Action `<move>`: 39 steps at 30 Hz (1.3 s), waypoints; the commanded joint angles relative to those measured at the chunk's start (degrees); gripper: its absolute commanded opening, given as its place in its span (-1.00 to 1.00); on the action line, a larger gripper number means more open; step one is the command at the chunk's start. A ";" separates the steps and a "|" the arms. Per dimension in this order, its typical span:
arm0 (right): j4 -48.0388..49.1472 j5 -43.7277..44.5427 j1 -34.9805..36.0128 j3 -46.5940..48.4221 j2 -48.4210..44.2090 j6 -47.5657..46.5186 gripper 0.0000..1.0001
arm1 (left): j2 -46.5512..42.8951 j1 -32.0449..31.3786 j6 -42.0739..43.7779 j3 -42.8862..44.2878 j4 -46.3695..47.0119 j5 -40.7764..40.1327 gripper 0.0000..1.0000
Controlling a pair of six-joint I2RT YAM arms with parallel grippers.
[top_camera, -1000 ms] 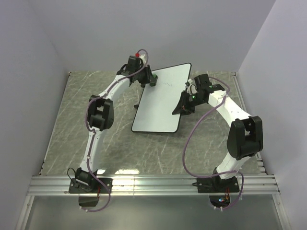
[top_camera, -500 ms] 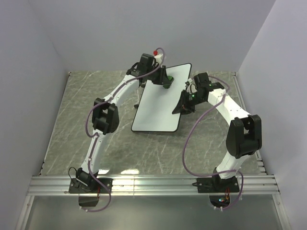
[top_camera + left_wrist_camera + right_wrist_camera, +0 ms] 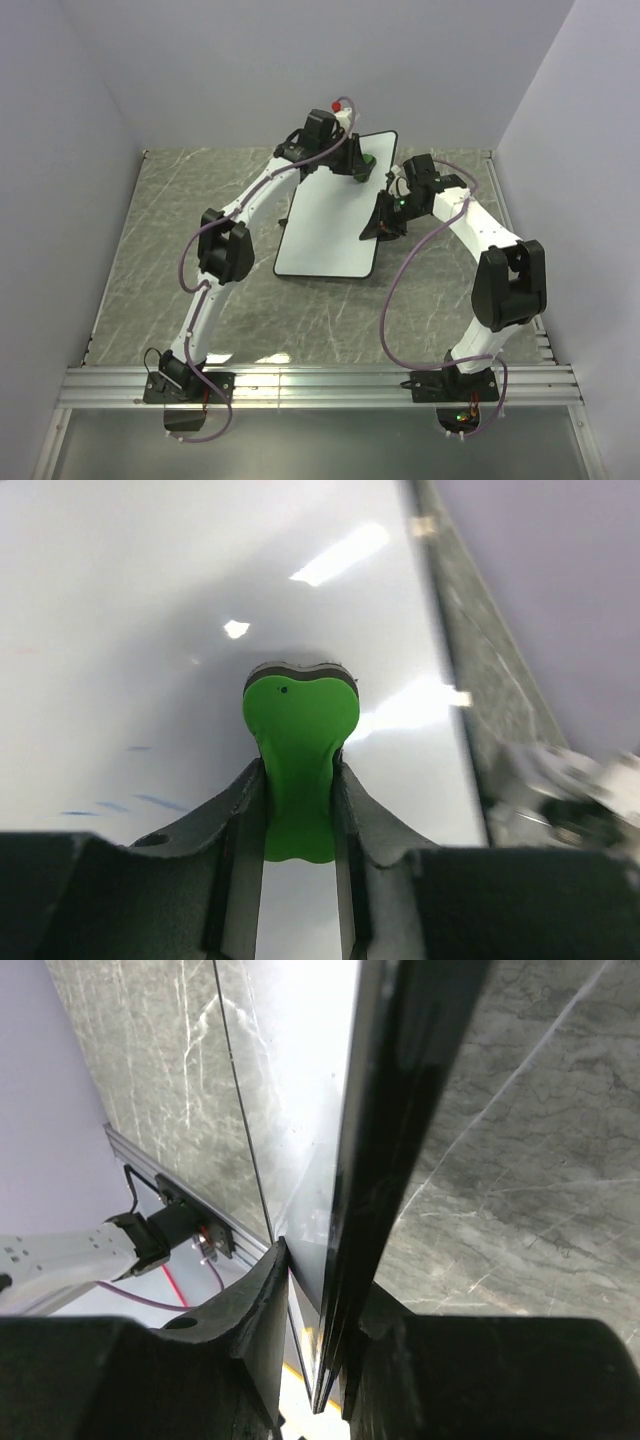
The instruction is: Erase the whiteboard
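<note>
The whiteboard [image 3: 328, 215] lies tilted on the marble table, its far end raised. My left gripper [image 3: 362, 168] is shut on a small green eraser [image 3: 366, 161], which it presses on the board near the far right corner. In the left wrist view the eraser [image 3: 300, 730] sits between both fingers [image 3: 245, 810], its dark pad on the white surface [image 3: 150, 610]. Faint blue marks [image 3: 110, 805] remain at the lower left. My right gripper [image 3: 382, 225] is shut on the whiteboard's right edge. In the right wrist view its black rim [image 3: 400, 1110] runs between the jaws of the right gripper [image 3: 335, 1340].
Grey walls enclose the marble table [image 3: 200, 220] on three sides. A metal rail [image 3: 320, 385] runs along the near edge with both arm bases on it. In the left wrist view the right arm's wrist [image 3: 570, 790] is close beside the board's right edge.
My left gripper has swept the eraser to the right along the board's far end, from the far left corner to near the far right corner. The right gripper has kept its hold.
</note>
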 commanded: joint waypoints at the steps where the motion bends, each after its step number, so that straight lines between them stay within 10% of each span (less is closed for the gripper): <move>1: -7.11 6.25 6.06 -4.12 2.97 -8.22 -1.00 | 6.21 3.65 -2.20 1.05 -4.20 -6.93 -0.99; 25: -7.81 7.30 5.97 -1.66 4.55 -8.22 -1.00 | 3.67 3.67 -0.09 -2.81 -1.05 1.22 -0.99; 39: -9.92 12.23 5.01 11.52 6.83 -4.53 -1.00 | -23.39 13.58 -13.26 -28.82 17.51 -5.33 -0.99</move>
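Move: The green eraser is already in the left hand, about 2 cm right of and 2 cm below the finger point. The faint blue strokes still left lie some 4 cm ahead, 6 cm left and 5 cm lower. The whiteboard's middle is about 9 cm back, 6 cm left and 6 cm lower. From the right hand, which holds the board's right edge, the strokes lie about 19 cm ahead, 8 cm left and roughly level. The green eraser, kept in the left fingers, sweeps over the whiteboard's face forward-left and down, about 8 cm forward and 9 cm left, as the wrist turns some 15 degrees counter-clockwise. It nearly stops there, then comes back and up by about 6 cm each. The right hand keeps its grip on the board's right edge, holding nearly still until late, then easing about 2 cm left, forward and up. ##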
